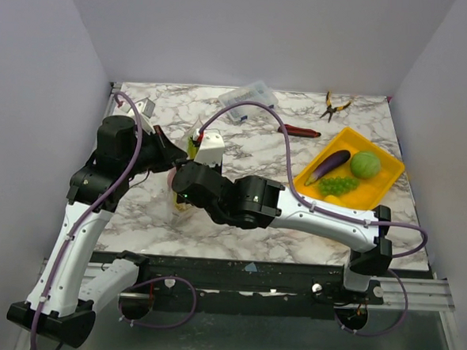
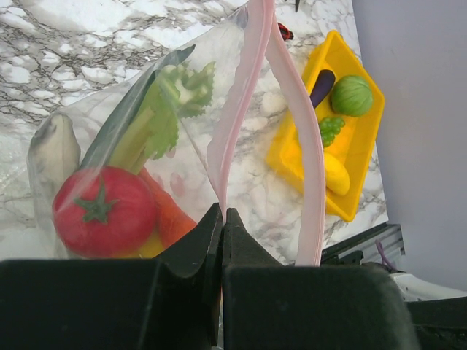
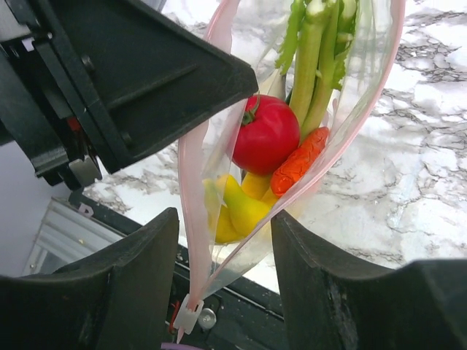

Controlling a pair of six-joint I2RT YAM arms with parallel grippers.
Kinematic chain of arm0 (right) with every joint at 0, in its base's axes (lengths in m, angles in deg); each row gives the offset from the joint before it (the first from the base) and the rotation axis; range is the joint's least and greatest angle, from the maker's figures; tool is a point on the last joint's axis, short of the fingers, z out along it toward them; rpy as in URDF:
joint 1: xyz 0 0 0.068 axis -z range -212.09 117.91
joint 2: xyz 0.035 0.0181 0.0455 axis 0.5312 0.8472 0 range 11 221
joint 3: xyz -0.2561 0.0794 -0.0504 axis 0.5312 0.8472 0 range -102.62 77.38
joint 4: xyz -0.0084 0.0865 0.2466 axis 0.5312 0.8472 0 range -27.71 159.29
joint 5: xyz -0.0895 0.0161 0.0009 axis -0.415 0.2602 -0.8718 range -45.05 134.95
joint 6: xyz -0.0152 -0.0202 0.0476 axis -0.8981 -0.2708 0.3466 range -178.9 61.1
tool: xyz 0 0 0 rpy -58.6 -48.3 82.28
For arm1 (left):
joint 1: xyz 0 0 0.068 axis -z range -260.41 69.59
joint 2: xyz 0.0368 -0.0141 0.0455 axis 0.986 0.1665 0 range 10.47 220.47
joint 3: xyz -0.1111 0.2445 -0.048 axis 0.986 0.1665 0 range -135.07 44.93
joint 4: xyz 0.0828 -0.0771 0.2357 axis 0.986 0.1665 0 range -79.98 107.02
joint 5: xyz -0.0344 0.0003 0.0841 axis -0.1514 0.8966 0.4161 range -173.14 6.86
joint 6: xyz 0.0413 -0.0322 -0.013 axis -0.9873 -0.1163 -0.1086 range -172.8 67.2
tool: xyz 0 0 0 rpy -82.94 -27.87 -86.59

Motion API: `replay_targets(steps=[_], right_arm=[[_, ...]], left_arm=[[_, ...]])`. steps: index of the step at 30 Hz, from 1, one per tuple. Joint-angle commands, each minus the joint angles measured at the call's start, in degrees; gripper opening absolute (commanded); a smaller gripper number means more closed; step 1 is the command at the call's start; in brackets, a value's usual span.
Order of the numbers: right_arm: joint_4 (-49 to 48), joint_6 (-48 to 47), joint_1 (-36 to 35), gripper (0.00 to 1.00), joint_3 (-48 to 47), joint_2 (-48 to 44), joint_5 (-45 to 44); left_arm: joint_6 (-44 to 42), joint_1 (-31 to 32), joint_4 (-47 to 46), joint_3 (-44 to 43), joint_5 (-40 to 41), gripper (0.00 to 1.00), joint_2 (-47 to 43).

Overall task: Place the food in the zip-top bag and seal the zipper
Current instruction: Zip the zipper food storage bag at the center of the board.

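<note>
The clear zip-top bag [image 2: 182,157] hangs between my two grippers with its mouth open. It holds a red tomato [image 2: 102,208], a celery stalk [image 2: 157,120], an orange piece [image 3: 299,160] and yellow pieces [image 3: 241,208]. My left gripper [image 2: 221,219] is shut on one pink zipper strip [image 2: 233,124]; the other strip [image 2: 310,182] bows away from it. My right gripper [image 3: 222,226] is open, with its fingers on either side of the bag's mouth end near the white slider [image 3: 186,315]. In the top view both grippers, left [image 1: 165,149] and right [image 1: 179,189], meet at left centre and hide most of the bag.
A yellow tray [image 1: 375,188] at the right holds a purple eggplant [image 1: 329,166], a green ball [image 1: 365,165], green grapes [image 1: 337,184] and a yellow piece. A red-handled tool [image 1: 299,131], pliers [image 1: 333,106] and a rigid clear box [image 1: 250,101] lie at the back.
</note>
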Motion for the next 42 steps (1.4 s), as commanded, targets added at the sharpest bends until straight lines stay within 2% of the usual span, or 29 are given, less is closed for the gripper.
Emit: replay_targets(steps=[1, 6, 11, 12, 13, 14, 15, 16, 19, 21, 23, 28, 31, 36, 42], right_arm=[[1.5, 0.8, 0.3, 0.55, -1.9, 1.4, -4.5], [-2.0, 2.6, 1.7, 0.48, 1.3, 0.0, -0.9], [-6.1, 5.3, 2.0, 0.17, 4.5, -2.0, 1.2], [-6.1, 6.4, 2.1, 0.06, 4.6, -2.3, 1.1], [-5.4, 8.1, 2.1, 0.01, 4.4, -2.3, 0.8], [-4.3, 10.3, 2.1, 0.00, 4.3, -2.5, 0.5], [-3.8, 11.8, 2.1, 0.00, 4.4, -2.8, 0.4], [-3.5, 13.7, 2.1, 0.00, 4.8, -3.4, 0.1], [-4.2, 19.9, 2.3, 0.00, 8.1, -6.3, -1.2], [-4.6, 24.5, 2.6, 0.00, 10.4, -8.3, -2.7], [-7.2, 27.6, 3.0, 0.00, 13.7, -11.1, -4.0], [-12.0, 32.6, 6.2, 0.00, 19.8, -16.1, -4.8], [-12.1, 34.2, 7.8, 0.00, 20.3, -17.5, -6.5], [-11.2, 33.9, 9.2, 0.00, 18.8, -17.8, -9.3], [-10.4, 32.6, 9.5, 0.00, 17.4, -18.2, -12.0]], left_arm=[[-3.0, -0.3, -0.6, -2.5, -3.7, 0.00, 0.0], [-4.4, -0.3, -1.4, -2.7, -6.5, 0.00, -0.2], [-5.2, -0.3, -2.2, -3.0, -9.7, 0.00, 0.3], [-5.4, -0.3, -2.2, -3.3, -10.2, 0.00, 0.6], [-5.8, -0.3, -1.9, -3.8, -10.7, 0.00, 1.1], [-6.1, -0.3, -1.3, -4.6, -10.7, 0.00, 1.7], [-6.7, -0.3, -0.4, -5.3, -10.3, 0.05, 2.2], [-7.2, -0.3, 0.3, -6.0, -10.0, 0.18, 2.7], [-8.4, -0.3, 1.5, -6.7, -7.4, 0.67, 2.2], [-8.6, -0.3, 1.3, -6.0, -5.4, 0.87, 0.5], [-8.9, -0.3, 1.0, -5.5, -3.5, 0.95, -1.5], [-11.0, 0.4, -2.4, -2.5, -3.6, 0.99, -5.5], [-11.6, 3.4, -9.2, 4.1, -1.1, 0.98, -9.3], [-18.9, 14.3, -23.2, 15.8, 5.5, 0.98, -16.3], [-25.4, 19.2, -48.8, 33.5, 0.7, 0.96, -27.5]])
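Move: Both pink rims of the bag's zipper already run between the right hand's open fingers, just about at its hand point. The slider hangs about 5 cm back from there, straight in line and 3 cm lower; the tomato lies some 6 cm ahead, 3 cm left and 13 cm below. From the left hand, still gripping one rim, the slider is roughly 10 cm back, level sideways, 3 cm lower. The bag's two pink rims are pinched together by the closing right fingers, and only then does the left hand open wide and let its rim go. The right hand carries the bag about 8 cm right and 6 forward, rolling its left side up and turning clockwise. The left hand rises, then dips, backing away and rightward, its fingers swinging up some 30 degrees, open before the bag. ##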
